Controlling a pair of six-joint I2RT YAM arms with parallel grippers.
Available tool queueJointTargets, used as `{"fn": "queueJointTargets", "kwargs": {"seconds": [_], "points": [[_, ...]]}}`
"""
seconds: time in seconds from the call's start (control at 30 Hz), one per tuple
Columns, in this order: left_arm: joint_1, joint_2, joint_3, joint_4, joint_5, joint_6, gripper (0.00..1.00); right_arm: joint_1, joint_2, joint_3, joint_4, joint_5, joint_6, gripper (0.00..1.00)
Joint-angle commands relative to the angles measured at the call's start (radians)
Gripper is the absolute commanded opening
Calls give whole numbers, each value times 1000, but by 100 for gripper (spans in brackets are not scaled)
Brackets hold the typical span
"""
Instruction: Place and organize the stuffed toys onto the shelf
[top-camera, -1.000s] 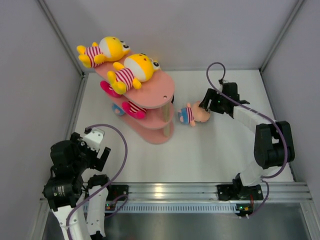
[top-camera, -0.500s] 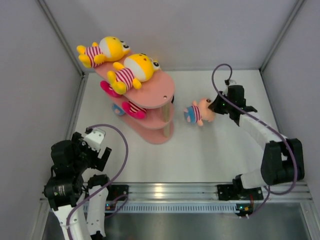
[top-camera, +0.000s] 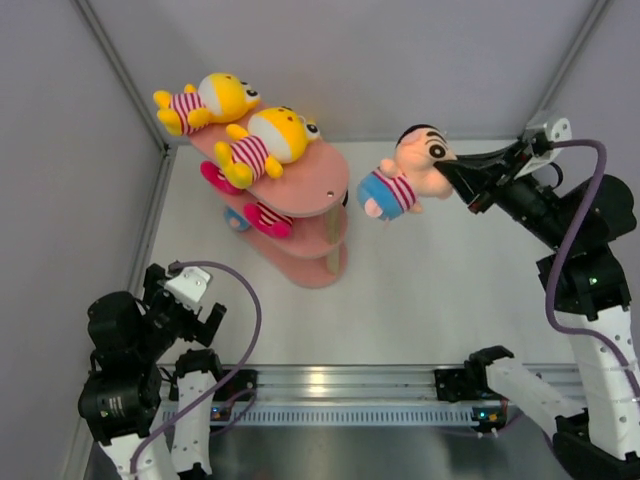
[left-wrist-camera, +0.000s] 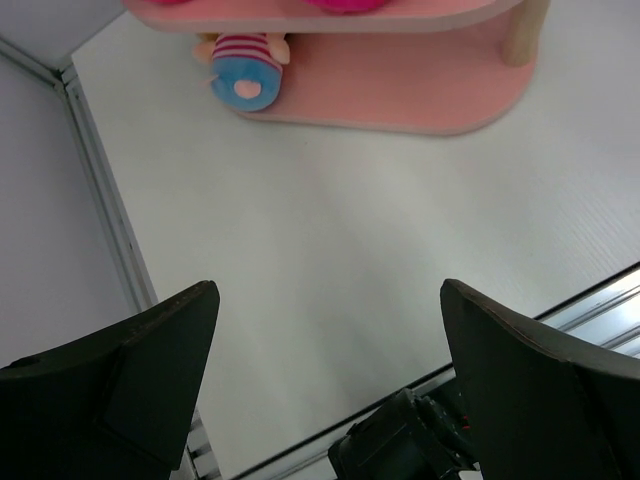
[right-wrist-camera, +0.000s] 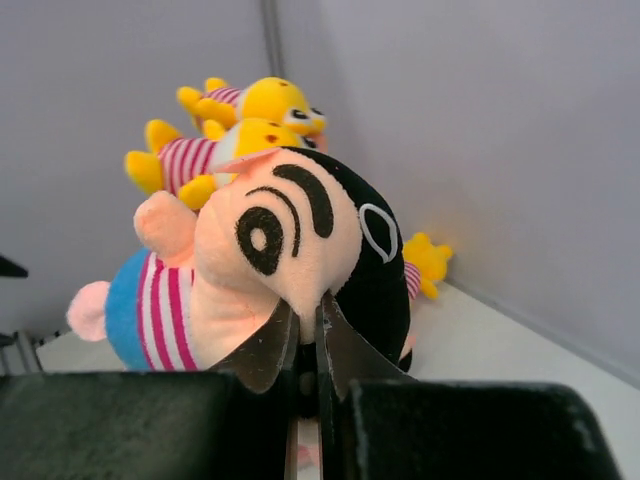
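Observation:
My right gripper (top-camera: 447, 172) is shut on the face of a beige-headed stuffed toy (top-camera: 403, 180) with a striped shirt and blue bottom, holding it in the air to the right of the pink shelf (top-camera: 322, 180). In the right wrist view the closed jaws (right-wrist-camera: 308, 305) pinch the middle of the toy's (right-wrist-camera: 270, 245) face. Two yellow toys (top-camera: 262, 140) (top-camera: 215, 98) lie on the top tier and pink ones (top-camera: 265, 217) on the middle tier. A blue-bottomed toy (left-wrist-camera: 245, 72) lies on the bottom tier. My left gripper (left-wrist-camera: 330, 290) stands open and holds nothing, near the front left corner (top-camera: 185, 300).
Grey walls close in the white table (top-camera: 420, 300) on three sides, and a metal rail (top-camera: 340, 385) runs along its near edge. A bit of yellow plush (right-wrist-camera: 425, 262) shows behind the held toy's head; where it lies I cannot tell.
The right gripper shut on the beige-headed toy on the table and has lifted it up and back. The left arm shifted slightly.

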Motion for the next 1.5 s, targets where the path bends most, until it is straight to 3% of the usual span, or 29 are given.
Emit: {"fn": "queueJointTargets", "kwargs": {"seconds": [0.0,0.17,0.43,0.77,1.03,1.07,1.1,1.17,1.2,1.27,1.33,1.37,1.4,1.47], "points": [[7,-13,54,-2,130,-9,98,146,55,38,-126,-107,-136,0],[9,-11,134,-28,237,-11,98,536,90,20,-98,134,-251,0],[18,-9,239,-40,410,-55,99,951,207,-8,-7,317,-392,0],[48,-17,187,-40,582,-86,99,1079,418,95,38,262,-455,0],[59,-25,138,-40,614,-74,98,1106,445,118,105,153,-489,0],[61,-26,131,-40,610,-71,93,1109,445,117,110,139,-492,0],[61,-28,128,-40,605,-68,68,1111,445,118,114,136,-497,0],[62,-26,114,-42,599,-65,41,1109,451,114,114,121,-501,0],[64,-25,111,-40,596,-65,22,1111,452,111,113,115,-503,0],[65,-25,104,-42,586,-60,3,1111,451,95,116,99,-501,0],[65,-25,93,-42,579,-59,0,1111,434,77,128,101,-498,1],[65,-26,91,-40,570,-59,0,1109,425,51,145,120,-500,7],[65,-23,90,-39,559,-63,0,1111,413,32,153,142,-506,37],[65,-20,91,-37,539,-65,0,1109,358,-41,169,252,-523,65]]}}
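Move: The right hand holds the black-haired doll by the head, its middle some 7 cm to that hand's left. It is bound for the open left gripper, roughly 45 cm left, 12 back and 20 below; the nearer yellow toy on the shelf top is about 33 left, 12 ahead and 9 lower. From the left hand the doll lies some 38 cm right, 12 ahead and 19 higher, and the middle-tier pink toy 22 ahead, 15 right and 10 below. Sweeping left, and also back and down, about 35 cm in all, the right hand brings the doll round in front of the shelf, turning counter-clockwise, while the left hand goes some 10 cm right, a little back and up, turning clockwise. Once they meet, the left fingers shut on the doll's head; only then do the right fingers open and let go. ##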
